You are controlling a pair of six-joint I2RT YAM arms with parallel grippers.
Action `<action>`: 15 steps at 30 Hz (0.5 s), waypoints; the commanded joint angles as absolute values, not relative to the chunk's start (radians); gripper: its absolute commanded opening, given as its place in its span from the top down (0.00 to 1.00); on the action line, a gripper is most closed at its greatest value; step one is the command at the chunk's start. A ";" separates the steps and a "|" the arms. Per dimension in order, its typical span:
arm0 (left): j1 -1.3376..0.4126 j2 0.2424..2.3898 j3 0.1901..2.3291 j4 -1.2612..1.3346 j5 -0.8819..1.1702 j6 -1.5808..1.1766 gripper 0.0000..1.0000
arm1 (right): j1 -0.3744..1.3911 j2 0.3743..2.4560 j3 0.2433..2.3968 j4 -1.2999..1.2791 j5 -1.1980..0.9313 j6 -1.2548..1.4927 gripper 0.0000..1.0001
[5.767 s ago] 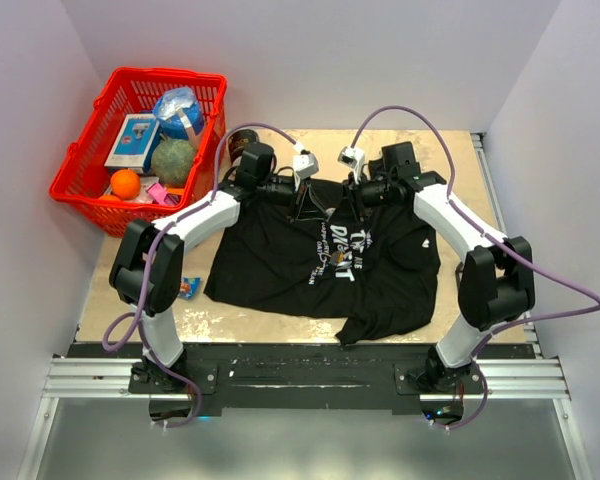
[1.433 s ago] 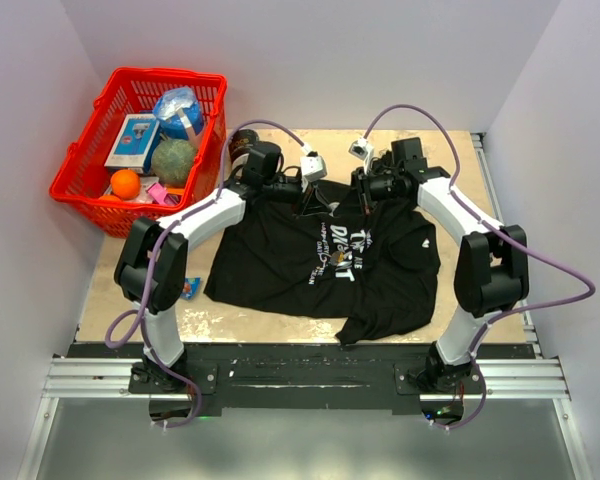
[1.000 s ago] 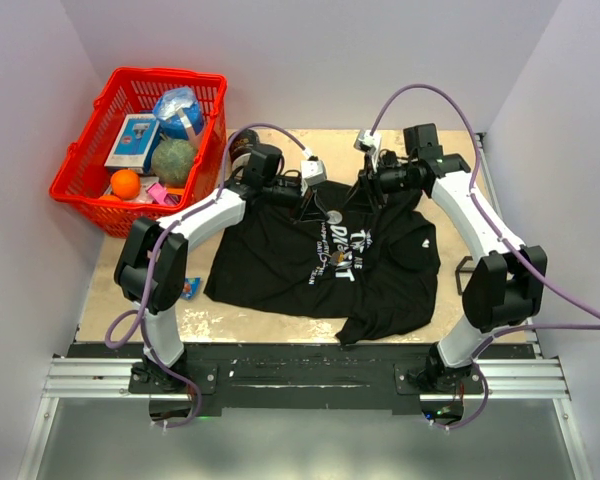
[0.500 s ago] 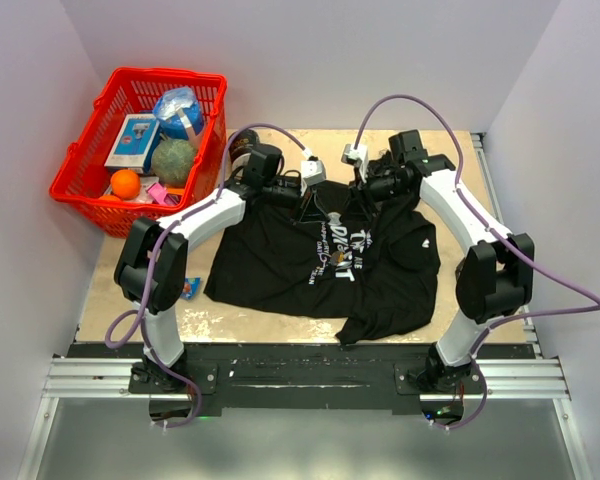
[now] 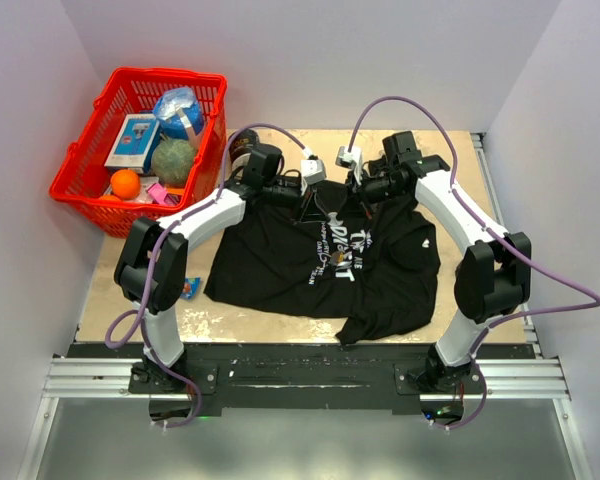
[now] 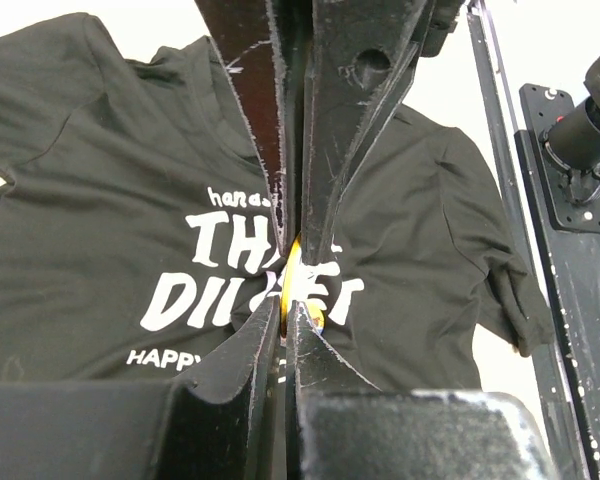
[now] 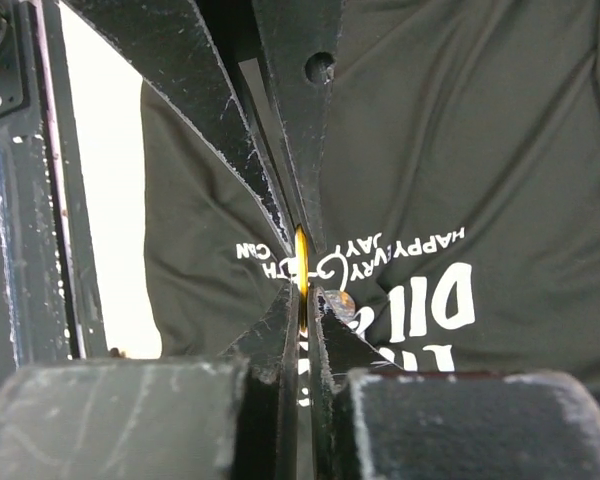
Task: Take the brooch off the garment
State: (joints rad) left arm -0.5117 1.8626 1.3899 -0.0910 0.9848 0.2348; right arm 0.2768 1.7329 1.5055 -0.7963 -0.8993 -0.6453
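Note:
The garment (image 5: 310,270), a black T-shirt with white lettering, lies spread over the table, its chest part flat beneath the grippers. The brooch (image 6: 292,278) is a thin yellow-rimmed disc seen edge-on. In the left wrist view my left gripper (image 6: 285,312) is shut on its near edge. From the opposite side, my right gripper (image 7: 305,292) is shut on the same brooch (image 7: 301,255). From above, the left gripper (image 5: 315,200) and right gripper (image 5: 352,190) meet tip to tip over the shirt's upper chest, and the brooch shows as a small pale spot between them.
A red basket (image 5: 170,73) with a ball, an orange and boxes stands at the back left. A small packet (image 5: 188,288) lies on the table (image 5: 450,310) by the shirt's left edge. A dark round object (image 5: 242,140) sits behind the left arm. Walls close in on three sides.
My right gripper has turned a little beside the left gripper's tips and shut on the brooch. The left arm has stayed still, shut.

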 commanded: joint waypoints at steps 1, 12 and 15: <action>-0.502 1.847 1.402 -0.037 0.950 0.187 0.85 | 0.278 1.697 1.532 -0.819 -0.842 -0.681 1.00; -0.477 1.865 1.411 -0.098 0.835 0.225 0.50 | -0.084 1.415 1.404 -1.159 -0.526 -0.972 1.00; -0.479 1.876 1.414 -0.094 0.825 0.226 0.49 | -0.165 1.280 1.306 -1.235 -0.369 -1.110 1.00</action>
State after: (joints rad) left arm -0.4820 1.8679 1.3899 -0.0967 0.8562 0.2031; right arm -0.0708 1.4601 1.3968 -1.0485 -0.5682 -0.8871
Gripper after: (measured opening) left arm 0.501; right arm 0.037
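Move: Both hands already pinch the brooch edge-on, so it sits at each hand point, some 15 cm above the shirt. For the right hand, the bare table strip beyond the shirt's right edge lies about 32 cm to its right and 5 cm back; a black frame there is roughly 31 cm right and 13 cm back. The round badge on the shirt print is about 9 cm back and 1 cm right. The left fingers open to about half and let go of the brooch, while the right fingers keep their pinch and carry it off. The right hand sweeps about 18 cm to its right, slow at first and then fast, over the shirt towards the bare table strip, its wrist turning some 30 degrees, clockwise and tipping the fingers further down. The left hand eases forward about 3 cm, and slightly left. ##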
